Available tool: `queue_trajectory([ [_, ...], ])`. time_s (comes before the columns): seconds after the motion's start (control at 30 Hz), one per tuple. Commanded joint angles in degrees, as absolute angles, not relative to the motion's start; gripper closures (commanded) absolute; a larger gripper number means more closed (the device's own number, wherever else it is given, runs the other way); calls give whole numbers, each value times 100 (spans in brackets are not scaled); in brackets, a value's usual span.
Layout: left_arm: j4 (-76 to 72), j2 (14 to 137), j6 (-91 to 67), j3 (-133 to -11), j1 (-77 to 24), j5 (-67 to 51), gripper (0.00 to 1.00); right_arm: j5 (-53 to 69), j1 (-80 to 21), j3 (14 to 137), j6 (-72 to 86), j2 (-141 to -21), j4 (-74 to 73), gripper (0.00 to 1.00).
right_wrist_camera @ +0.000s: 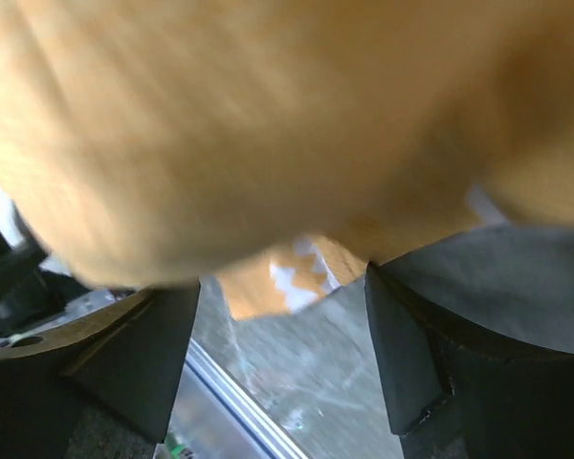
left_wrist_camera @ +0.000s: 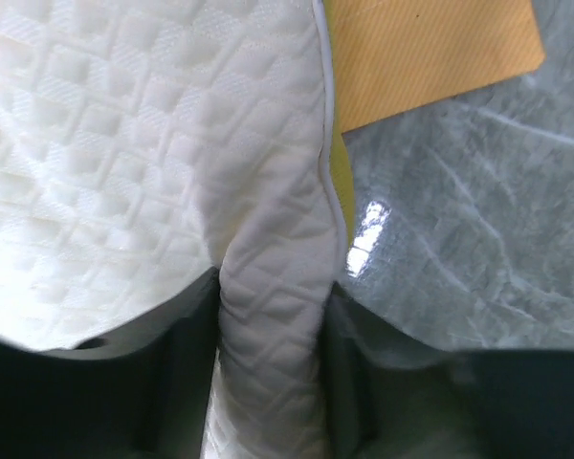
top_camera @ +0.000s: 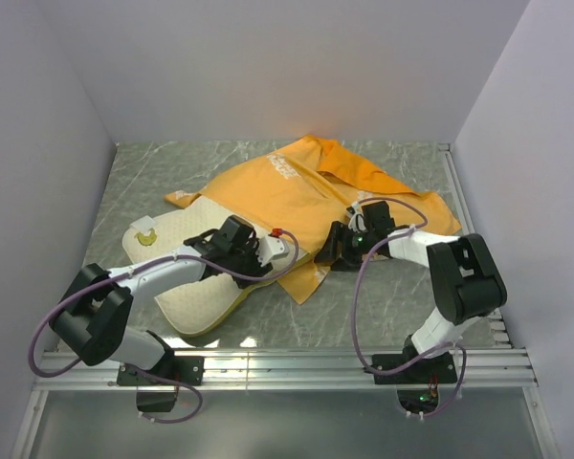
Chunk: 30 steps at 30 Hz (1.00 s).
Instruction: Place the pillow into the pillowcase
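The cream quilted pillow [top_camera: 196, 287] lies on the left half of the table, its far end tucked under the orange pillowcase [top_camera: 287, 191]. My left gripper [top_camera: 253, 256] sits at the pillow's right edge. In the left wrist view a pinched fold of the pillow [left_wrist_camera: 124, 143] fills the gap of the left gripper [left_wrist_camera: 271, 316], with a corner of the pillowcase [left_wrist_camera: 430, 57] beyond it. My right gripper [top_camera: 330, 251] is at the pillowcase's near edge. Its view shows the right gripper [right_wrist_camera: 282, 287] wide apart, with blurred pillowcase [right_wrist_camera: 268, 124] fabric across the tips and bare table between them.
The grey marbled table [top_camera: 383, 306] is boxed in by white walls on the left, back and right. A metal rail [top_camera: 287, 361] runs along the near edge by the arm bases. The pillowcase spreads toward the back right.
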<state>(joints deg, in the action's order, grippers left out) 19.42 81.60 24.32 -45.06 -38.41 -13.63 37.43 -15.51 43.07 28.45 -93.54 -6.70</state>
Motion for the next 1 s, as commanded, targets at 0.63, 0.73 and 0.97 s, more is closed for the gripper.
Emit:
queue_trajectory([
  [0.63,1354,8297,44,-5880,-2443,-3437,100,4694,-2557,5001,2153,-8640,-1397,100],
  [0.73,837,8095,-727,-5793,-2443,-3349,100,4728,-2900,5255,2109,-8622,-1503,100],
  [0.97,-156,8174,-1748,-5695,-2443,-2928,100,5290,-3725,6204,2478,-8561,-1275,100],
])
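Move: The left hand already has the ridge of the pillow's near edge between its half-open fingers. The pillow's leading corner is about 14 cm to its right and 5 cm farther out, with the case's printed lower flap 14 cm right and 3 cm nearer. The case mouth's near edge lies just below the right hand's open fingers, about 1 cm ahead, 1 cm left and 2 cm down. From that hand the leading corner is 5 cm left and 1 cm ahead, the lower flap 6 cm left and 7 cm back. The left fingers close firmly shut on the pillow's near edge, then carry it up some 9 cm and forward about 7 cm towards the case mouth, the wrist rolling left side down and swinging counter-clockwise. The right hand first dips about 2 cm and pinches the case mouth's near edge, then lifts it about 12 cm while drawing it some 9 cm left and 5 cm back, towards the left hand and over the pillow's corner, turning about 25 degrees counter-clockwise. ##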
